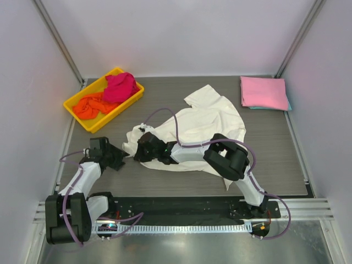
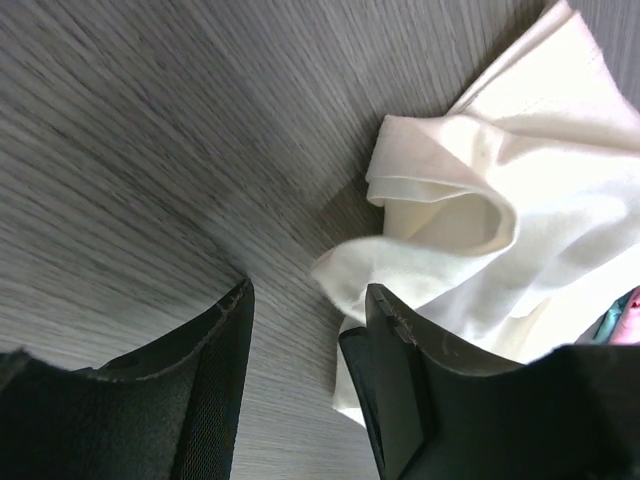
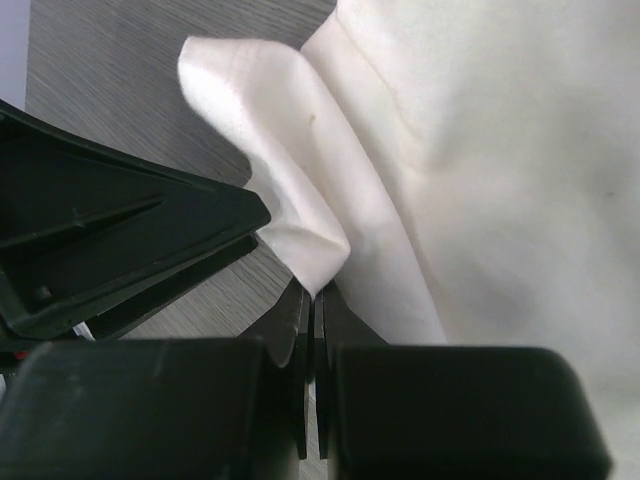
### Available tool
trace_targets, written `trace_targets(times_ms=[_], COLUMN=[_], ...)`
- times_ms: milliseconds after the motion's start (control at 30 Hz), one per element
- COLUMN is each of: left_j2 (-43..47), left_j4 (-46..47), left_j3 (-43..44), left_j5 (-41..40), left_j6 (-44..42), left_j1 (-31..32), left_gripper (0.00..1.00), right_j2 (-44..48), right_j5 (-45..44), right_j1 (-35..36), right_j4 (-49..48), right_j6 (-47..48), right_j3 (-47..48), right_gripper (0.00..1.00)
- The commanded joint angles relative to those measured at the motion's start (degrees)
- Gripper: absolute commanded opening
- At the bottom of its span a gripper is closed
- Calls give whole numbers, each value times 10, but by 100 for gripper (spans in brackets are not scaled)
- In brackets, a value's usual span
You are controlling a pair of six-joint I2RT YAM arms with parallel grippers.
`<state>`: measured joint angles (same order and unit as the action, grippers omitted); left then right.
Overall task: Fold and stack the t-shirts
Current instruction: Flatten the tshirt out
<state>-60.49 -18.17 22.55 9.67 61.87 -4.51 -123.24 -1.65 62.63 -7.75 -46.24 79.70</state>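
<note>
A cream-white t-shirt [image 1: 206, 124] lies crumpled and partly spread in the middle of the table. My right gripper [image 1: 141, 144] reaches across to its left edge and is shut on a fold of the cream cloth [image 3: 300, 235], pinched at the fingertips [image 3: 318, 292]. My left gripper [image 1: 123, 159] stands open just left of that edge. In the left wrist view mostly bare table and a bit of the shirt's edge show between the left gripper's [image 2: 308, 290] fingers, and one finger [image 2: 420, 390] lies over the shirt's rim [image 2: 350, 275]. A folded pink t-shirt [image 1: 263, 92] rests on a teal one [image 1: 288, 108] at the back right.
A yellow tray [image 1: 82, 122] at the back left holds a magenta shirt [image 1: 121, 87] and an orange shirt [image 1: 91, 105]. White walls close in the table on three sides. A black part of the left gripper [image 3: 110, 250] crowds the right wrist view.
</note>
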Motion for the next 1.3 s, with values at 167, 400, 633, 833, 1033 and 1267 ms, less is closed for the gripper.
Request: trace_targets(times_ms=[167, 400, 633, 833, 1033, 1267], left_j2=[7, -9, 0, 49, 142, 161], left_j4=[36, 43, 18, -135, -197, -210], left_j3=[-5, 3, 25, 133, 175, 195], left_j5=[-4, 8, 4, -79, -122, -70], left_j6=[14, 5, -14, -105, -160, -177], left_j1=[1, 2, 2, 1, 1, 1], left_gripper=[49, 38, 11, 0, 0, 0], right_j2=[24, 29, 32, 78, 203, 369], right_j5=[9, 31, 43, 30, -41, -164], right_j1=[1, -1, -2, -12, -30, -103], right_j4=[-35, -32, -9, 149, 315, 522], right_j6=[-7, -3, 6, -16, -24, -116], right_j3=[-2, -4, 1, 12, -29, -135], right_gripper=[1, 1, 10, 39, 46, 49])
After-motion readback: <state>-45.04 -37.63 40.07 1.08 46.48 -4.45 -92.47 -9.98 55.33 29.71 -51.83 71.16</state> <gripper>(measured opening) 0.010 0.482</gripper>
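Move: The shirt corner to be gripped lies at the left hand's open fingertips, about 3 cm to its right and 2 cm ahead, level with them. The shut right gripper, still pinching this corner, stands roughly 6 cm to the left hand's right and 1 cm ahead; from that gripper the corner is about 3 cm to its left and 1 cm ahead. The yellow bin's middle is some 25 cm ahead of the left hand and 8 cm to its left. The left fingers shut on the shirt corner beside the right gripper, then the left hand lifts it about 12 cm, drifting some 3 cm left while the wrist tilts roughly 20 degrees. The right hand holds on, easing back a little, until the left grip is closed; then its fingers open, let go, and it sweeps some 17 cm right and 9 cm up over the shirt, turning clockwise. ##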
